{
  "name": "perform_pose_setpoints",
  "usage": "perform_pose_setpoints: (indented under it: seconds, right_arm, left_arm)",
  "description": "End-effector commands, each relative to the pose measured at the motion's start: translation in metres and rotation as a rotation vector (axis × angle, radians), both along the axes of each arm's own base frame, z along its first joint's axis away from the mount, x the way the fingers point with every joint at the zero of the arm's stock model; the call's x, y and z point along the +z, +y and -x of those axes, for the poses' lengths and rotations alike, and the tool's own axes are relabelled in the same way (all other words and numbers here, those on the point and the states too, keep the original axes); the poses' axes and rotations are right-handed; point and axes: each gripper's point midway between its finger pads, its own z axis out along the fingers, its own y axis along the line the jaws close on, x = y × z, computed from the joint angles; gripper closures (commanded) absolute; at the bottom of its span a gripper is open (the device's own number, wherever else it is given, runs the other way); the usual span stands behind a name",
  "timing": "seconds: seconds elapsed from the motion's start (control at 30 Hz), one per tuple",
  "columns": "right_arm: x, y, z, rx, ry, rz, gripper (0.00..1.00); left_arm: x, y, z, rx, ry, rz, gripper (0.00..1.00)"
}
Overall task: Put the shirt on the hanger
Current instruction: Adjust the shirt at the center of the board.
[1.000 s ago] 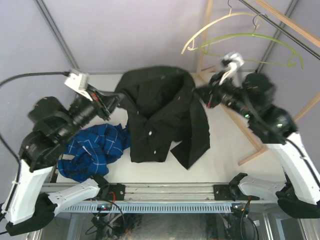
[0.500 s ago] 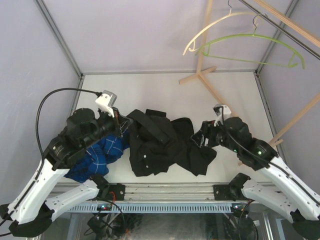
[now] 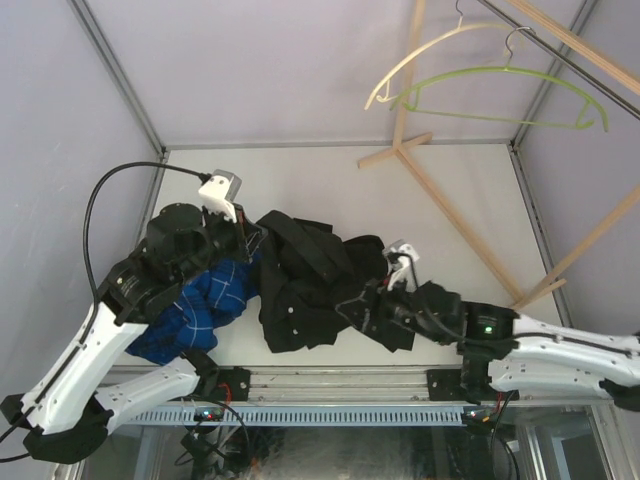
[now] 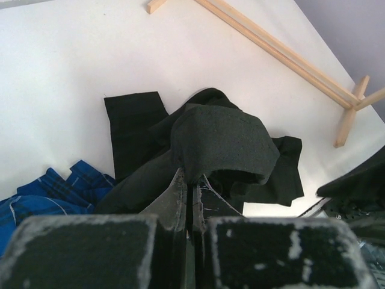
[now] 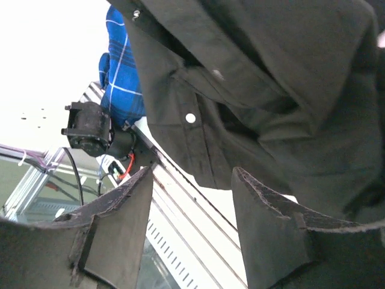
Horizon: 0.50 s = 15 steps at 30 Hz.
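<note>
The black shirt (image 3: 305,285) lies crumpled at the table's middle, toward the near edge. My left gripper (image 3: 252,243) is shut on a fold at its left side; in the left wrist view the gripper (image 4: 189,183) pinches black cloth that drapes over the fingertips from the shirt (image 4: 219,135). My right gripper (image 3: 352,303) hovers low over the shirt's near right part, open, with nothing between its fingers. In the right wrist view that gripper (image 5: 192,180) frames the shirt's hem (image 5: 258,90), with a white button (image 5: 190,118) showing. The lime-green hanger (image 3: 500,78) hangs empty on the rod at the upper right.
A blue plaid shirt (image 3: 200,300) is bunched left of the black one, under my left arm. A cream hanger (image 3: 425,50) hangs beside the green one. The wooden rack's foot (image 3: 420,165) crosses the far right of the table. The metal front rail (image 5: 180,198) runs just below my right gripper.
The shirt has dropped from held up and spread out to a crumpled heap. My right gripper opened, let go of it and swung down and left to the near hem. My left gripper stayed shut.
</note>
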Motion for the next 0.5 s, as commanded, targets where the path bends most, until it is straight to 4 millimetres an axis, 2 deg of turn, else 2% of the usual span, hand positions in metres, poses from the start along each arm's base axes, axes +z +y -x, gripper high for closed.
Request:
perform_pose_setpoints:
  seconds: [0.0,0.13,0.3,0.47]
  right_arm:
    - [0.036,0.046,-0.020,-0.102,-0.091,-0.174,0.44]
    - [0.023,0.074,-0.033,-0.114,-0.064,-0.190,0.42]
    - [-0.016,0.062,-0.060,-0.288,0.054,-0.110,0.42]
    - [-0.039,0.051,-0.069,-0.370,0.071,-0.023,0.42]
  left_arm:
    - [0.042,0.001,-0.003,0.025,-0.078,0.080,1.00]
    - [0.046,-0.003,-0.003,0.011,-0.077,0.089,1.00]
    - [0.051,-0.002,-0.001,0.008,-0.084,0.096,1.00]
    - [0.053,-0.003,-0.001,0.002,-0.087,0.098,1.00]
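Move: My left hand already pinches the black shirt by its upper end; the shirt's middle lies about 8 cm to that hand's right, 2 cm back and some 17 cm below. From my open right hand, that middle is about 6 cm ahead, 9 cm to the left and 10 cm down. The blue plaid shirt lies roughly 34 cm left of my right hand and 2 cm ahead; the wooden stand's leg is about 23 cm ahead and 24 cm right, both on the table. I swing my right hand left some 6 cm over the near side of the black shirt, then push it about 5 cm forward and down towards the folds hanging from my left hand, turning the wrist some 15 degrees clockwise and keeping the fingers about half open. My left hand keeps its pinch and lifts the cloth a centimetre or two. ##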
